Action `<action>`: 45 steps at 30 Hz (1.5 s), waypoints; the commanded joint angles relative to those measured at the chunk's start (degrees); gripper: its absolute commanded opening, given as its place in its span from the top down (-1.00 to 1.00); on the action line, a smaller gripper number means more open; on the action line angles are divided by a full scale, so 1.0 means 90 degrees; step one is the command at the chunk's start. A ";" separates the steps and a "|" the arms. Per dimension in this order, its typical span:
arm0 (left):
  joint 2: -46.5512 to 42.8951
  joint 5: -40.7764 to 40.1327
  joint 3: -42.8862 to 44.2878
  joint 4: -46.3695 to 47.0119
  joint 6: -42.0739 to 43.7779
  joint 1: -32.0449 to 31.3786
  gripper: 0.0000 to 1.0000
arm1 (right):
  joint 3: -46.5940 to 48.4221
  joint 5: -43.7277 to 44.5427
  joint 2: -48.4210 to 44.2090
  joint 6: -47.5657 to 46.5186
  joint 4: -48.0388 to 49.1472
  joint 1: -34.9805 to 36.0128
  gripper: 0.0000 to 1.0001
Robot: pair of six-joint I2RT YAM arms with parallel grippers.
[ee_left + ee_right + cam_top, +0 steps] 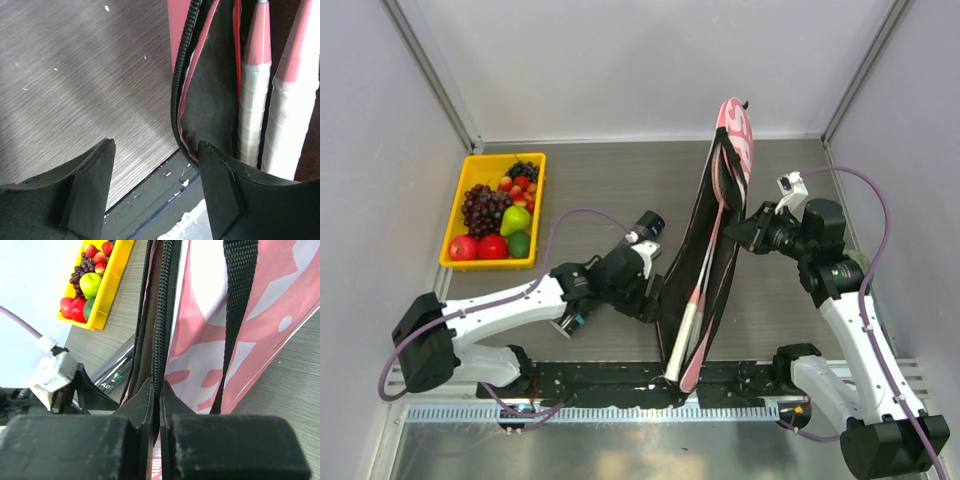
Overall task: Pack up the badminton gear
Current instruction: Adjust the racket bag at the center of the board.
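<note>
The pink bag (732, 150) stands on edge mid-table with its zipper undone and its black lining showing. Two rackets lie inside it, their white handles (687, 325) toward the near end; the left wrist view shows the taped handles (252, 105) in the bag's mouth (210, 95). My right gripper (748, 232) is shut on the bag's zipper edge (161, 315) and holds that side up. My left gripper (654, 300) (155, 145) is open and holds nothing, its right finger beside the bag's zipper rim. A dark tube (653, 220) (114, 365) lies on the table under the left wrist.
A yellow tray (535, 165) (107, 295) of fruit sits at the back left. Grey walls close in the table on three sides. A black rail (620, 380) runs along the near edge, just below my left gripper.
</note>
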 commanded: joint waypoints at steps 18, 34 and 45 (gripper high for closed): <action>-0.0204 0.0396 0.1318 0.0336 0.0051 -0.0607 1.00 | -0.0056 0.1105 0.0571 0.0128 0.0857 0.0017 0.90; 0.0971 -0.0197 0.1993 -0.0329 0.0647 -0.0578 1.00 | -0.0477 0.1437 0.0923 0.0412 0.1298 0.0007 0.89; 0.0782 -0.0207 0.1547 0.0041 0.0804 -0.0607 1.00 | -0.1169 0.1310 0.0737 0.0675 0.1903 0.0007 0.89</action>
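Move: The near part of the racket bag's left zipped edge is the left hand's target, about 4 cm to its right, 2 cm back and 3 cm below; the racket handles inside the bag lie some 7 cm right and 8 cm back, 5 cm below. The shuttlecock tube lies roughly 10 cm left, 6 cm ahead and 10 cm below. From the right hand, already holding the bag's right edge, that target edge is about 16 cm left, 20 cm back and 15 cm lower. The left fingers shut on the bag's near left edge after a short dip right, back and down; keeping that pinch, the left hand jerks up about 12 cm, sinks nearly as far and rises again, drifting right. The right hand, still gripping the other edge, sinks some 8 cm while going forward about 4 cm and turning slightly clockwise, then lifts a little. ##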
